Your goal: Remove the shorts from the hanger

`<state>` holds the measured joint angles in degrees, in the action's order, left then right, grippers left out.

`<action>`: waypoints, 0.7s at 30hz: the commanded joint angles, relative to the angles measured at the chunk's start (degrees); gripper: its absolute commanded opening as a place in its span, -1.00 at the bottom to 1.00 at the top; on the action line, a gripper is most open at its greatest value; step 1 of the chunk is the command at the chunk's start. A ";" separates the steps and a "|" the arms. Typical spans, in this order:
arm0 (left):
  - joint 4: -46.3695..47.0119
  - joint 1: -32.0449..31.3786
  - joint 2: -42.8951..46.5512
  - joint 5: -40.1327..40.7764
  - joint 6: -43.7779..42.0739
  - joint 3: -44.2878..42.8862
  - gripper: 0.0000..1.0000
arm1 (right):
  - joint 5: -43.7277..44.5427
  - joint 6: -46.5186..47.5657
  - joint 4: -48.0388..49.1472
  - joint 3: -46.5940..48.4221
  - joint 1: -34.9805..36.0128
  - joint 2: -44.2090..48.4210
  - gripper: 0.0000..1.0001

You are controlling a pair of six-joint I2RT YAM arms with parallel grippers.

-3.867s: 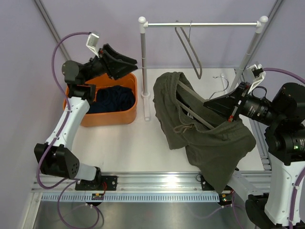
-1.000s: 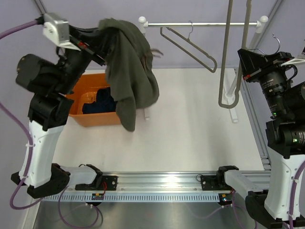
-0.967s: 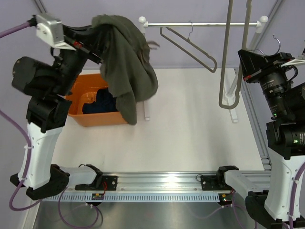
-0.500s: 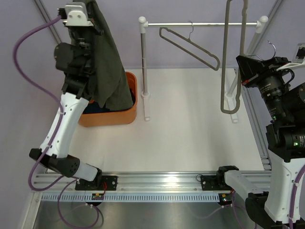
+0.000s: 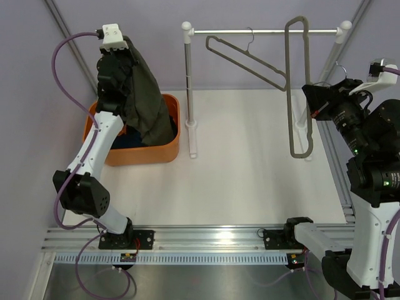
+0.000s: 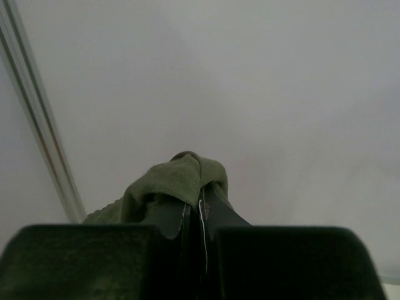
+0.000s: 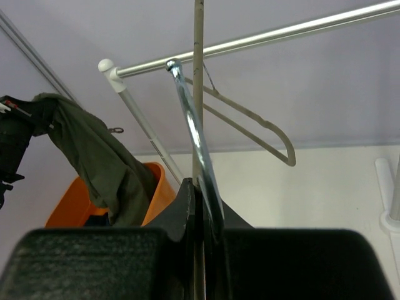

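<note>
My left gripper [image 5: 125, 53] is shut on the olive green shorts [image 5: 145, 94], which hang down from it over the orange bin [image 5: 140, 154]; their fabric bunches over my fingertips in the left wrist view [image 6: 181, 175]. The navy shorts [image 5: 125, 139] lie in the bin, mostly hidden. My right gripper [image 5: 314, 103] is shut on an empty grey hanger [image 5: 299, 87] by its metal hook [image 7: 190, 119], holding it up near the rail. The green shorts also show in the right wrist view [image 7: 100, 162].
A clothes rail [image 5: 262, 31] on two white posts spans the back, with a second empty grey hanger [image 5: 247, 59] hung on it. The left post [image 5: 189, 87] stands just right of the bin. The table's right edge has a metal frame [image 5: 334, 169].
My left gripper has swung left and down with the green shorts, from above the table to over the bin. My right gripper has shifted the bare hanger slightly.
</note>
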<state>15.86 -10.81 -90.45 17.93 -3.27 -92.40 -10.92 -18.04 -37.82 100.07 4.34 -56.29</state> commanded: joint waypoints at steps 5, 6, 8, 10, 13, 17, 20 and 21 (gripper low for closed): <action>4.00 -0.27 12.04 5.24 12.75 15.30 -0.77 | 4.14 4.51 -16.55 8.82 -0.21 -1.98 -1.00; 3.40 -0.27 12.84 6.92 15.28 17.15 -0.62 | 4.41 4.59 -17.71 9.00 -0.21 -1.98 -1.00; 1.47 -0.27 14.16 8.86 17.06 21.18 -0.33 | 5.37 4.07 -19.73 8.74 -0.21 -1.46 -1.00; -0.03 -0.27 13.99 8.96 19.00 22.70 -0.14 | 6.60 4.16 -20.88 8.56 -0.21 -1.10 -1.00; -4.15 -0.27 12.85 9.66 21.81 23.32 0.21 | 11.96 4.86 -23.87 9.09 -0.29 -0.57 -1.00; -4.61 -0.27 12.85 8.61 23.39 23.76 0.61 | 18.64 5.56 -25.37 9.79 -0.29 0.83 -1.00; -7.23 -0.27 13.46 9.74 25.06 22.97 0.98 | 19.27 6.18 -26.85 11.45 -0.29 -1.09 -1.00; -8.03 -0.27 13.72 10.36 25.41 22.36 0.98 | 18.92 6.44 -27.21 11.90 -0.21 -1.88 -1.00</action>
<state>8.16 -11.14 -78.02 25.06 18.68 -68.60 4.47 -13.28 -64.20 109.10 4.34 -56.38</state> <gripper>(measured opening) 0.985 0.049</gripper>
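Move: Below the left hand, which still grips the green shorts, the orange basket's middle lies about 38 cm down, some 6 cm back and 3 cm left. The blue shorts inside lie about 7 cm back of the hand, 0 cm sideways and 41 cm down; the rack's left post stands 22 cm right and 5 cm ahead. From the right hand, already holding the emptied hanger, the rail's middle is roughly 31 cm ahead, 6 cm left and 4 cm down. Sinking about 13 cm into the basket's reach while drawing back some 5 cm, the left hand tips its fingers down, rolls its left side lower and, on the way down, opens wide to let go of the green shorts. The right hand keeps its pinch on the hanger and carries it down, right and back, about 9 cm in all, away from the rail, tipping down and turning clockwise some 15 degrees. ##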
